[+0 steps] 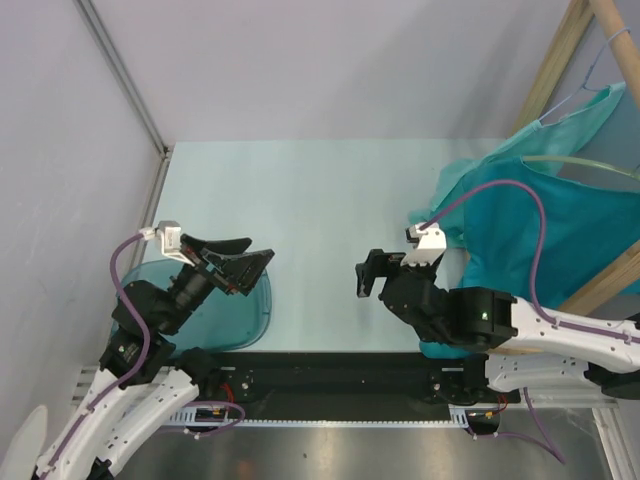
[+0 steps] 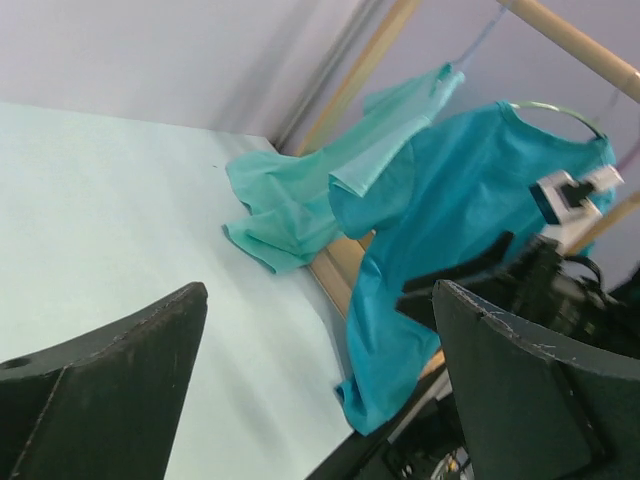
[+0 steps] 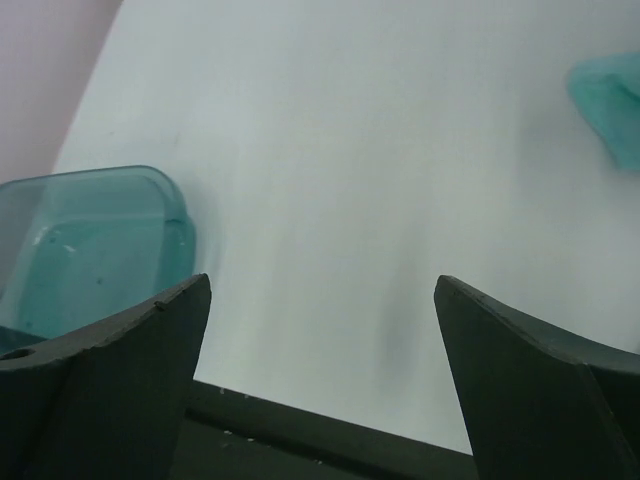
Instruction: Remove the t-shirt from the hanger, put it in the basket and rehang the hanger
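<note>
A teal t-shirt (image 1: 545, 235) hangs on a pale hanger (image 1: 580, 160) from the wooden rack at the right; its hem reaches the table's near edge. It also shows in the left wrist view (image 2: 440, 230) with the hanger's loop (image 2: 555, 108) at its neck. My left gripper (image 1: 245, 255) is open and empty at the left, pointing toward the shirt (image 2: 318, 300). My right gripper (image 1: 362, 272) is open and empty, just left of the shirt and pointing away from it over bare table (image 3: 322, 285).
A lighter green t-shirt (image 1: 530, 140) hangs behind the teal one and drapes onto the table (image 2: 290, 205). The wooden rack (image 1: 610, 280) stands at the right edge. A clear teal bin (image 1: 225, 310) sits under my left arm (image 3: 90, 240).
</note>
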Controlling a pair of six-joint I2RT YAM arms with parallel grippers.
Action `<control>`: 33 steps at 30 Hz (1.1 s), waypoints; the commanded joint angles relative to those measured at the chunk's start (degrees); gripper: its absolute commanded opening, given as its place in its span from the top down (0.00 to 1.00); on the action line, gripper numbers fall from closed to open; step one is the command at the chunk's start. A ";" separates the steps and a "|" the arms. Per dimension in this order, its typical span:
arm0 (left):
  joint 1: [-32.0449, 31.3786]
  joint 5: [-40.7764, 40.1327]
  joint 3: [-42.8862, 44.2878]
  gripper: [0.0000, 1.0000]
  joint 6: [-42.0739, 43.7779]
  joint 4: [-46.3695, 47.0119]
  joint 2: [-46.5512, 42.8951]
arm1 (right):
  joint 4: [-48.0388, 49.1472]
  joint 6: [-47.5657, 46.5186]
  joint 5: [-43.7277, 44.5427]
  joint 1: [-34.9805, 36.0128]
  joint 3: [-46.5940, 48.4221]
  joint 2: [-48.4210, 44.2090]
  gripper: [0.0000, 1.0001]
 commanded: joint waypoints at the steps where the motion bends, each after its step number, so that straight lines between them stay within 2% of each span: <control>1: -0.13 9.24 2.40 0.00 4.47 -3.89 1.22 | -3.03 -0.84 5.23 -1.28 3.92 0.48 0.00; 4: -0.13 13.02 1.52 0.00 4.65 -1.25 1.92 | -0.68 -1.62 2.69 -2.42 4.01 -0.66 0.00; 5: -0.13 13.82 1.52 0.00 4.56 -0.81 2.53 | 1.25 -5.37 0.67 -2.86 3.66 -1.88 0.00; 8: -0.13 16.28 2.22 0.00 4.56 0.16 4.20 | 12.67 -14.85 -10.04 -4.62 0.68 -6.09 0.00; 9: -0.13 16.81 2.39 0.00 4.56 0.25 4.56 | 19.66 -16.81 -15.46 -5.23 -1.25 -7.07 0.00; 11: -0.13 17.43 3.01 0.00 4.65 -0.53 5.43 | 22.88 -18.93 -17.01 -7.43 -1.45 -7.17 0.00; 13: -0.13 17.52 3.54 0.00 4.82 -1.42 5.96 | 21.76 -18.59 -13.17 -8.92 1.26 -5.16 0.00; 16: -0.13 17.34 3.80 0.00 5.18 -3.09 6.14 | 19.82 -19.29 -2.71 -9.02 6.09 0.20 0.00; 20: -0.13 17.78 3.89 0.00 5.62 -5.10 5.79 | 11.76 -16.40 22.29 -9.19 14.36 8.81 0.00; 23: -0.13 17.69 5.03 0.00 6.76 -7.92 6.05 | 11.12 -16.65 32.43 -10.50 18.84 12.60 0.00; 25: -0.22 18.04 6.52 0.00 7.28 -10.11 6.41 | 13.65 -21.20 35.53 -11.65 20.35 13.13 0.00; 27: -0.13 18.83 6.88 0.00 7.20 -10.73 6.41 | 29.86 -32.07 36.77 -15.07 18.34 12.61 0.00; 28: -0.13 19.44 6.70 0.00 6.76 -10.48 6.23 | 38.02 -47.00 37.30 -16.13 17.03 11.83 0.00; 29: -0.13 19.97 6.53 0.00 6.50 -10.30 6.14 | 54.63 -54.38 37.48 -17.27 15.19 11.64 0.00; 31: -0.13 20.51 6.00 0.00 5.80 -9.77 6.05 | 66.52 -68.53 37.31 -20.96 11.49 10.51 0.00; 32: -0.13 20.68 5.83 0.00 5.79 -9.60 6.05 | 71.10 -70.34 36.35 -21.93 10.95 10.24 0.00; 33: -0.13 20.68 5.56 0.00 5.88 -9.25 6.23 | 70.45 -70.45 35.64 -23.16 10.95 9.89 0.00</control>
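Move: The t-shirt's middle hangs about 27 cm to the right of the right hand, some 10 cm ahead and roughly 5 cm below it; the hanger is about 28 cm right, 12 cm ahead and 10 cm above that hand. The shirt's lower corner is some 17 cm right of the right hand, 6 cm back and 25 cm down. From the left hand, the shirt's middle lies roughly 50 cm right, 10 cm ahead and 12 cm down. The open, empty right hand climbs about 14 cm in all, first nearly straight up, then forward some 11 cm and finally to the right about 8 cm towards the hanger and the upper shirt, swinging clockwise by nearly 40 degrees and tipping its fingers up about 20. Meanwhile the left hand, also open and empty, drifts right, back and down by 3 to 4 cm each over the table, turning clockwise. ##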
